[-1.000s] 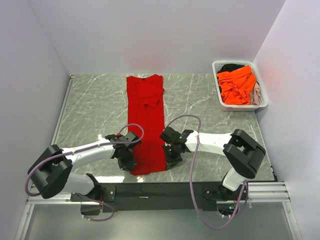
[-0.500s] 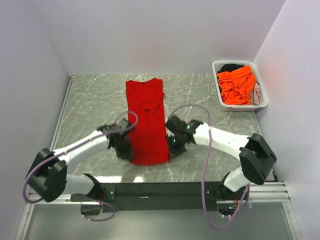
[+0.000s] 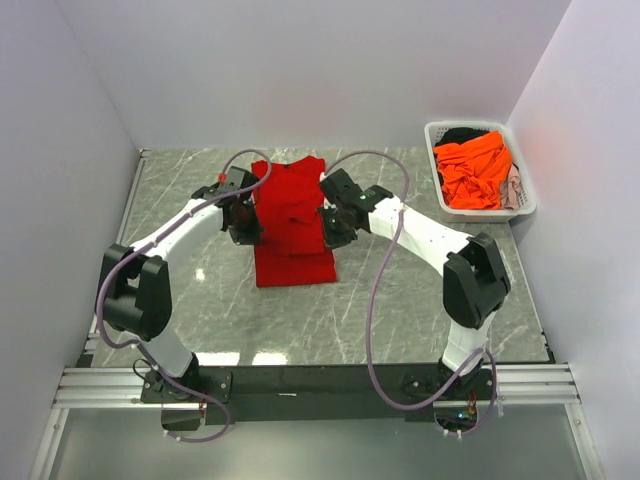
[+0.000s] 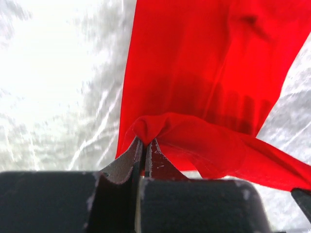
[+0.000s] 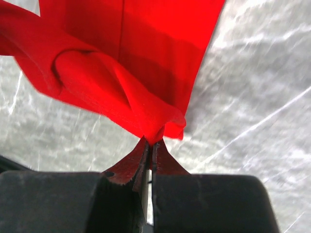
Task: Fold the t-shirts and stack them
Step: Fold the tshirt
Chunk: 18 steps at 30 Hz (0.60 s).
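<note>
A bright red t-shirt lies on the marble table, narrowed lengthwise and doubled over on itself. My left gripper is shut on its lifted left hem corner. On the other side my right gripper is shut on the right hem corner. Both corners hang above the lower layer of red cloth, close to its near end. An orange t-shirt lies heaped with dark and pale ones in the basket.
The white slotted basket stands at the table's back right corner against the right wall. White walls close in the back and both sides. Grey marble tabletop shows around the shirt, and the arms' black base rail runs along the near edge.
Both grippers have carried the shirt's bottom hem from the near edge away toward the collar, starting to fold the lower half over the upper half. Both arms have stretched out farther across the table.
</note>
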{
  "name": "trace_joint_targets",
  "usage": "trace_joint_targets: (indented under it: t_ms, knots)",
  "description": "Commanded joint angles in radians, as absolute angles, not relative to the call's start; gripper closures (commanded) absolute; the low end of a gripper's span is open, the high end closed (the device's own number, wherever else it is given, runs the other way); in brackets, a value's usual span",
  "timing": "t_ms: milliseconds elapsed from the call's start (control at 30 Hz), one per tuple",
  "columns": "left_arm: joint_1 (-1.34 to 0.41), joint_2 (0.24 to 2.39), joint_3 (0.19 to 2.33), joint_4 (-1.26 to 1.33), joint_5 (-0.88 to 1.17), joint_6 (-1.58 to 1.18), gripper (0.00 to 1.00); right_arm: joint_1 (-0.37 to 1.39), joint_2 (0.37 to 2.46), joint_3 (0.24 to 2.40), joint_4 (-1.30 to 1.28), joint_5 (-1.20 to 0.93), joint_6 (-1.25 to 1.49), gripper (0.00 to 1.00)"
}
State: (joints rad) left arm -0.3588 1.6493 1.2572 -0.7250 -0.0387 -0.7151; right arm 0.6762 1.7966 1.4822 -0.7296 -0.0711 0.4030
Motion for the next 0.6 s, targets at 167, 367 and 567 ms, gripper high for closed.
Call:
trace_joint_targets:
  t_ms: [167, 367, 567]
  knots:
    - [-0.338, 1.687, 1.324, -0.598, -0.160, -0.649, 0.99, 0.623, 1.882, 1.597, -0.667, -0.024, 0.337, 1.00]
    - [-0.333, 1.755, 1.296, -0.508, -0.167, -0.656, 0.99, 0.604, 1.924, 1.565, -0.592, -0.023, 0.345, 1.00]
    - [-0.330, 1.798, 1.259, -0.443, -0.195, -0.692, 0.99, 0.591, 1.968, 1.548, -0.529, -0.006, 0.331, 1.00]
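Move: Both hands still grip the near hem of the red t-shirt. The shirt's far edge has its middle some 20 cm ahead of the left hand and 8 cm to its right, 9 cm lower; from the right hand it is about 20 cm ahead, 8 cm left and 11 cm lower. The new near fold's middle lies about 9 cm behind either hand, 8 cm inward, similarly low. Keeping their grips, both hands carry the hem forward about 6 cm towards the far edge, then also sink 3 cm. ##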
